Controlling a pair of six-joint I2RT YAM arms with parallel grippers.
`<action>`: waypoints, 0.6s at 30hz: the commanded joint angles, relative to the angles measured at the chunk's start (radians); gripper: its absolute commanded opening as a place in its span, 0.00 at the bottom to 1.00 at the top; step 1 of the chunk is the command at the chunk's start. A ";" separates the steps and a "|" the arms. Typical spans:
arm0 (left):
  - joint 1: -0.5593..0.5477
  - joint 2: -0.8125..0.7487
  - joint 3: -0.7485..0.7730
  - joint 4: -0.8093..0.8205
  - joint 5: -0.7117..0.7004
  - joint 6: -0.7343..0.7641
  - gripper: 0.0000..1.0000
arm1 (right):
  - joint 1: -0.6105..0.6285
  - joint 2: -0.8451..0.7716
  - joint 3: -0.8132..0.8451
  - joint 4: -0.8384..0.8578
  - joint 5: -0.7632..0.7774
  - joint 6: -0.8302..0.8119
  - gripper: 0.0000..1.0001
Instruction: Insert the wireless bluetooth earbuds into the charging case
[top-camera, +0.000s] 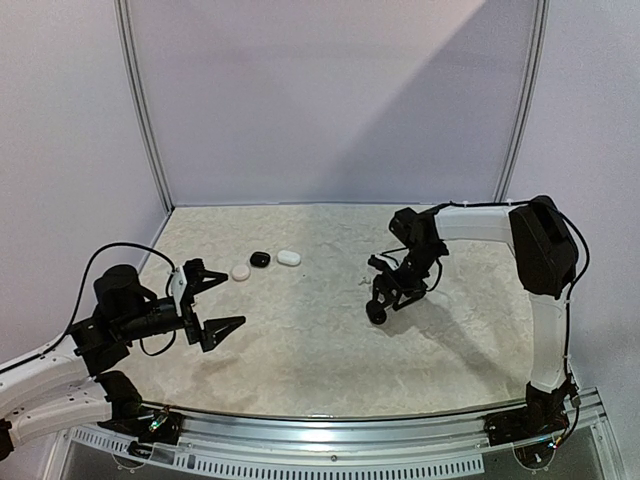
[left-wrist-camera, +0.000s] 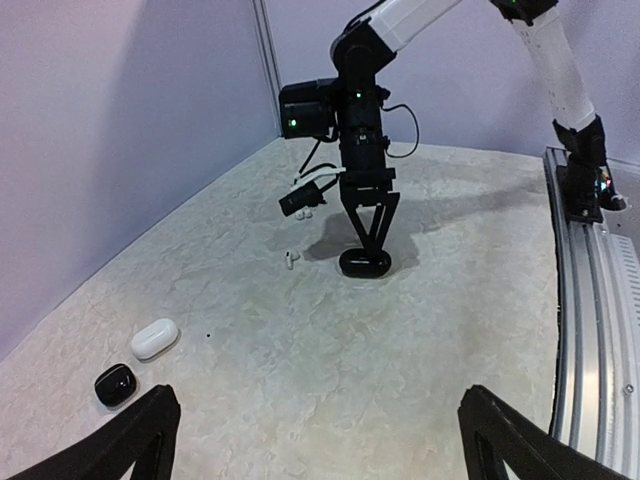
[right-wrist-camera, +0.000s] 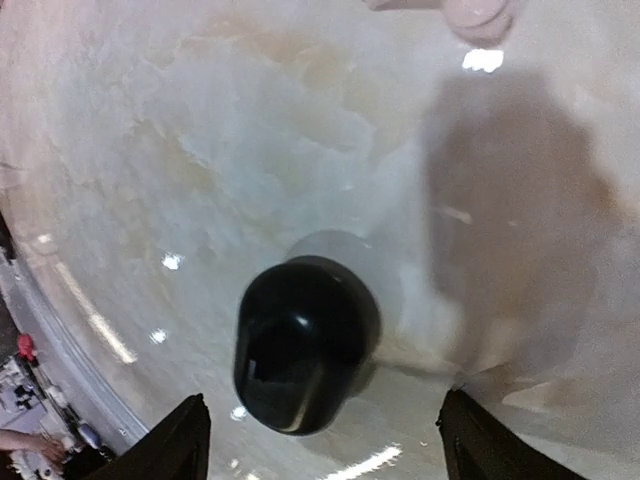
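A glossy black charging case (right-wrist-camera: 305, 340) lies on the table directly under my right gripper (right-wrist-camera: 325, 445), whose fingers stand wide apart on either side without touching it. From above, the same case (top-camera: 376, 312) sits at the tip of that gripper (top-camera: 383, 302). The left wrist view shows this case (left-wrist-camera: 365, 263) shut, with a tiny white earbud (left-wrist-camera: 290, 259) lying on the table just to its left. My left gripper (top-camera: 207, 301) hovers open and empty over bare table at the left (left-wrist-camera: 320, 440).
A white case (top-camera: 289, 257), a black case (top-camera: 260, 259) and another white piece (top-camera: 240, 271) lie in a row at the back left. The left wrist view shows the white case (left-wrist-camera: 154, 338) and the black case (left-wrist-camera: 115, 384). Walls enclose the table's back and sides.
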 joint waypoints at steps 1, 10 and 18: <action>0.015 0.046 0.027 0.004 -0.046 -0.011 0.99 | -0.009 -0.034 0.073 -0.090 0.219 -0.027 0.87; 0.076 0.373 0.363 -0.340 -0.144 0.304 0.99 | -0.009 -0.245 0.066 0.017 0.456 -0.056 0.99; 0.147 0.977 1.122 -1.150 -0.376 0.629 1.00 | -0.009 -0.445 -0.113 0.282 0.537 -0.108 0.99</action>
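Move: The black charging case just filled lies already free of the opening right fingers, about 2 cm back and 2 cm left of that hand, 1 cm below. From the right hand, the black earbuds are some 15 cm ahead and 10 cm right; the white earbuds, about 13 ahead and 7 right. For the left hand, the square black case sits 28 cm ahead, 1 cm left, 18 below; the round case 23 ahead, 6 left, and the white oblong case 28 ahead, 7 right. Away from the released black case the right hand climbs about 13 cm, also going forward and somewhat right so that it comes more nearly above the loose earbuds; its fingers finish opening and their tips swing forward. Meanwhile the wide-open left hand speeds up forward some 13 cm at nearly constant height towards the square black case, its fingers tipping down by about 40 degrees. ##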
